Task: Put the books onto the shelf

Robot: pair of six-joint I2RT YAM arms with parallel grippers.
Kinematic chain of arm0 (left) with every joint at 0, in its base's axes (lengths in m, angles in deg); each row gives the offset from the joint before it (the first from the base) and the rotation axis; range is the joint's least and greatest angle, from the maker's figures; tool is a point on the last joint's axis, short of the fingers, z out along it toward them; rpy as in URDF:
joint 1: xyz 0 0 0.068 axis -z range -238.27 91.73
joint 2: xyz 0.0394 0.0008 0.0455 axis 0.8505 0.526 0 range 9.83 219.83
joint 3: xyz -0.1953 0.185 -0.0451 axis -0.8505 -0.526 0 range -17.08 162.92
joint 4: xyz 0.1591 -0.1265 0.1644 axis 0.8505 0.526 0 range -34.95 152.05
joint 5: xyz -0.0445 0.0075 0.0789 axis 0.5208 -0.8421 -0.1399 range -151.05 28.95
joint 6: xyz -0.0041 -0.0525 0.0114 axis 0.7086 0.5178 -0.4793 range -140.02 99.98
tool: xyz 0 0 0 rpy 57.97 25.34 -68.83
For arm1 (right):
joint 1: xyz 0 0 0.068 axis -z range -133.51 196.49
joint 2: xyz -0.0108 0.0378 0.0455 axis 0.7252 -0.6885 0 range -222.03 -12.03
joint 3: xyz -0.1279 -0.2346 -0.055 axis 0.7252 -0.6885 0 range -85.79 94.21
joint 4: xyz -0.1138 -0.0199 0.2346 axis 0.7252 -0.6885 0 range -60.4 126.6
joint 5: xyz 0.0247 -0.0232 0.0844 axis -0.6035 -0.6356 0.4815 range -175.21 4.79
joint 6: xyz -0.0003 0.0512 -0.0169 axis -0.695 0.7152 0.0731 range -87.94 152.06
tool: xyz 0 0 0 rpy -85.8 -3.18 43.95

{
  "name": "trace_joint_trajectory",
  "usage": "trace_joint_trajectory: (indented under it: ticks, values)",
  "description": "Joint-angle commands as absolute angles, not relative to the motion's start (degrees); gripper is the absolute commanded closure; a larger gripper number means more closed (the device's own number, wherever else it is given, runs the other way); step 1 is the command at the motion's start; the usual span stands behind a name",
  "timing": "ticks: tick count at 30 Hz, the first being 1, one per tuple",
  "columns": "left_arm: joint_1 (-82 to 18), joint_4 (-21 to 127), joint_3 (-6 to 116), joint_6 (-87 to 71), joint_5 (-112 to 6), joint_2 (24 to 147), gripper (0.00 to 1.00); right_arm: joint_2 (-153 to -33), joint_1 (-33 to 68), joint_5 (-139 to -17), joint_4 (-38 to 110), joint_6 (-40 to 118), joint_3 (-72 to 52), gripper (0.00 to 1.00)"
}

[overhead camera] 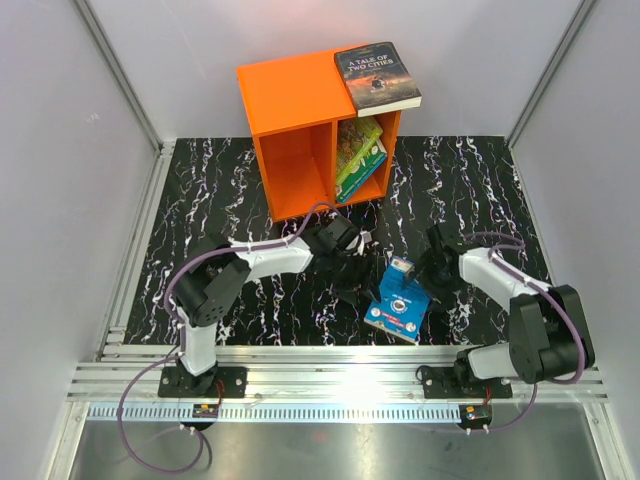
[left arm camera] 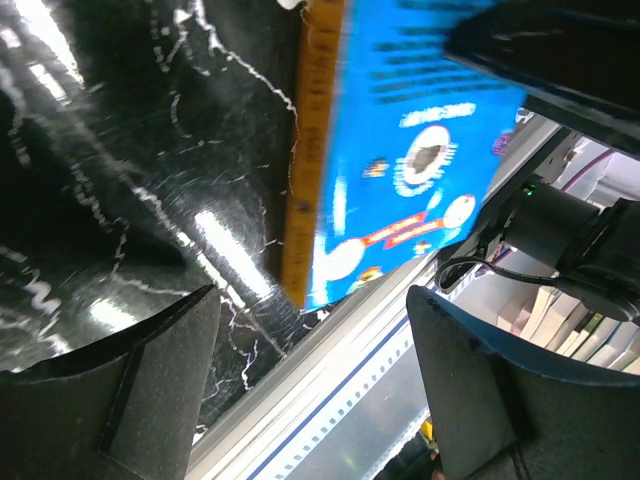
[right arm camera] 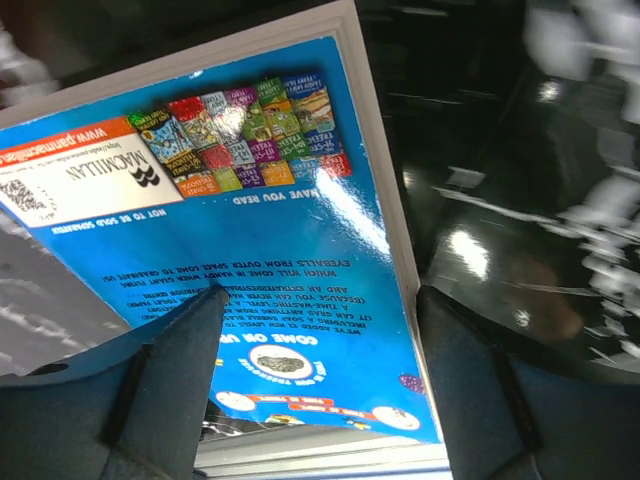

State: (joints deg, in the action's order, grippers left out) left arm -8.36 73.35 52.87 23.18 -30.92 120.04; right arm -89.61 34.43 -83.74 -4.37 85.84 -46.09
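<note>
The orange shelf stands at the back of the table. A dark brown book lies flat on its top. Two illustrated books lean in its right compartment. The blue book sits tilted near the front edge between both arms, its far end raised. My right gripper is at that raised end. In the right wrist view my right gripper is open and the blue back cover fills the gap behind the fingers. My left gripper is open and empty, just left of the book's orange spine.
The black marbled tabletop is walled in by grey panels with metal posts. An aluminium rail carrying both arm bases runs along the near edge. The shelf's left compartment holds nothing.
</note>
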Motion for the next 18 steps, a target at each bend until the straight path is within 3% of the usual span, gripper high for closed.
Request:
trace_joint_trajectory:
  ticks: [1, 4, 7, 8, 11, 14, 18]
  values:
    - [-9.74, 70.26, 51.13, 23.58, -31.16, 115.83, 0.22, -95.16, 29.19, -85.39, 6.09, 86.20, -45.29, 0.19]
    - [-10.71, 68.94, 49.11, 23.75, -30.99, 115.47, 0.22, -98.33, 26.46, -83.81, 7.33, 84.45, -40.72, 0.19]
    - [-10.98, 68.06, 47.61, 24.01, -30.72, 116.78, 0.22, -99.91, 25.57, -82.76, 7.95, 82.60, -38.25, 0.42]
    - [-10.89, 67.45, 47.26, 24.28, -30.46, 117.14, 0.22, -100.18, 25.48, -82.58, 8.12, 82.51, -38.25, 0.57]
    - [-10.89, 64.03, 44.01, 26.38, -29.67, 116.89, 0.23, -100.53, 25.48, -81.18, 10.49, 82.33, -39.82, 0.74]
    - [-10.89, 61.47, 41.11, 27.79, -28.88, 115.92, 0.23, -101.32, 25.39, -79.15, 13.83, 82.51, -43.07, 0.98]
    - [-10.89, 59.80, 38.73, 28.67, -28.35, 114.77, 0.23, -100.01, 25.13, -76.17, 17.08, 83.38, -46.15, 1.00]
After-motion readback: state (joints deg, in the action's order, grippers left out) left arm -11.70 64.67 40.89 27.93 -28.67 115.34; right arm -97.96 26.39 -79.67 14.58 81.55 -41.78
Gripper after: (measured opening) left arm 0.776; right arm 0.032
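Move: The blue book lies flat across the hands' way. Its middle is about 8 cm to the left and 3 cm back of my right hand, a centimetre lower, with its right long edge between my open fingers. From my left hand the book's middle is some 7 cm to the right, 2 cm back and 4 cm below. The foot of the shelf's front stands about 22 cm ahead and 24 cm left of my right hand. I keep my right hand low and sweep it about 7 cm forward and 7 cm left, turning some 15 degrees counter-clockwise, pushing the blue book along by its right edge while my wide fingers shut almost completely at that edge. My left hand gives way about 3 cm to the left and ends a little lower, fingers still open around the book's near-left part. ##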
